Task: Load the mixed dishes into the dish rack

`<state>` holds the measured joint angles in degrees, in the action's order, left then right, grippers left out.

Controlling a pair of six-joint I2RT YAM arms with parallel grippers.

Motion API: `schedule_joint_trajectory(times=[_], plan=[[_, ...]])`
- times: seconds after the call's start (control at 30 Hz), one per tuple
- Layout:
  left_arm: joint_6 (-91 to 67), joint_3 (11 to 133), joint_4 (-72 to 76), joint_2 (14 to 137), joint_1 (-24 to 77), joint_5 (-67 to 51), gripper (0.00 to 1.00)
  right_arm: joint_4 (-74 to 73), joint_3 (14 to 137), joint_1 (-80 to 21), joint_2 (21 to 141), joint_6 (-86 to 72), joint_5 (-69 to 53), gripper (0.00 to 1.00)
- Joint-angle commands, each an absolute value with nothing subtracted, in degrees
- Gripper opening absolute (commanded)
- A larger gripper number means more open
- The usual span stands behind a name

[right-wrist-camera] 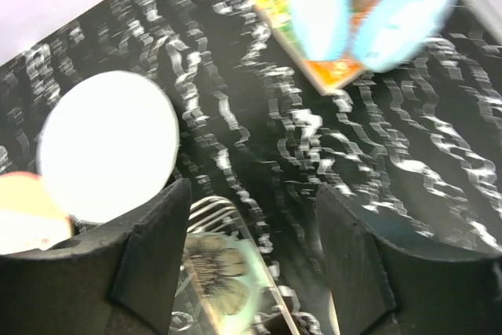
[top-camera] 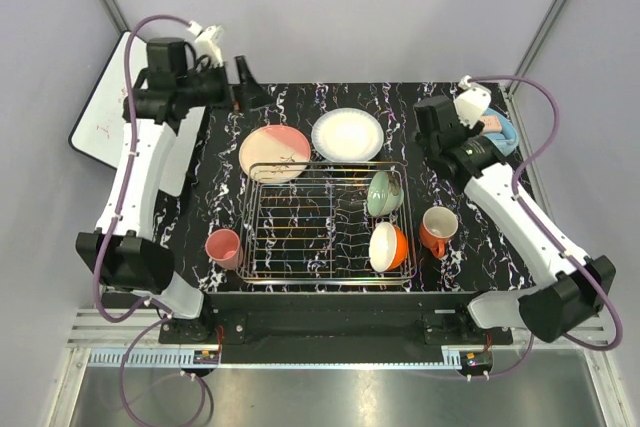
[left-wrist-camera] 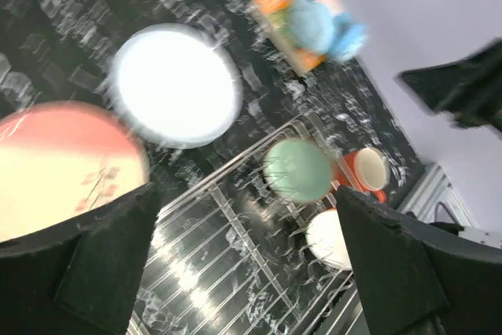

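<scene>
The dish rack stands mid-table. Inside it at the right, the mint-green bowl is on edge and the orange bowl with cream inside lies behind the near rim. The pink plate and white plate lie flat beyond the rack. The pink cup stands left of it, the orange mug right of it. My left gripper hovers open and empty at the far left. My right gripper hovers open and empty past the rack's far right corner.
Light-blue headphones lie on an orange box at the far right edge, just behind my right wrist; they also show in the right wrist view. A white board leans off the table's far left corner.
</scene>
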<state>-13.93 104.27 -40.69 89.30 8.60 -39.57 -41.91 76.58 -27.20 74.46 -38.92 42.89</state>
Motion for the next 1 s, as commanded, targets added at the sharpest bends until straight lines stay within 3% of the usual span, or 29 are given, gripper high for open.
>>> schedule_joint_trajectory(times=[0.0, 0.1, 0.27, 0.4, 0.73, 0.97], plan=[[-12.5, 95.7, -48.1, 89.5, -1.3, -45.1, 0.99, -36.6, 81.5, -27.2, 79.5, -34.8, 34.9, 0.73], [-4.2, 92.4, -51.2, 87.5, -1.5, -36.8, 0.99, -37.2, 83.9, -27.2, 83.2, -31.6, 29.5, 0.74], [-1.2, 92.2, -50.5, 83.7, -1.3, -23.5, 0.99, -38.1, 83.6, -27.2, 83.8, -29.3, 20.9, 0.88], [-0.9, 94.2, -50.9, 83.8, -1.2, -20.4, 0.99, -38.0, 81.8, -27.2, 81.5, -27.9, 19.1, 0.99], [-2.0, 102.5, -51.4, 92.1, 6.1, -11.2, 0.99, -38.2, 83.9, -24.3, 85.1, -25.1, 15.1, 1.0], [-2.0, 109.8, -51.8, 98.6, 8.3, -13.4, 0.99, -38.2, 94.5, -15.5, 97.8, -26.9, 4.1, 1.0]])
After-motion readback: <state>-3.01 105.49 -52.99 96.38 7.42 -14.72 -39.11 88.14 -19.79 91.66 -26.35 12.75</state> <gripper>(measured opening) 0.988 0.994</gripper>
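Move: The pink plate lies about 12 cm ahead of the left hand, 2 cm left and 36 below; the rack's middle is some 10 cm back and 13 right. For the right hand, the white plate is roughly 21 cm ahead, 15 left and 26 below, with the green bowl about 1 cm ahead, 6 left and 21 below. Left hand sinks about 10 cm and leftward towards the pink plate; right, opening, reaches forward-left towards the white. ##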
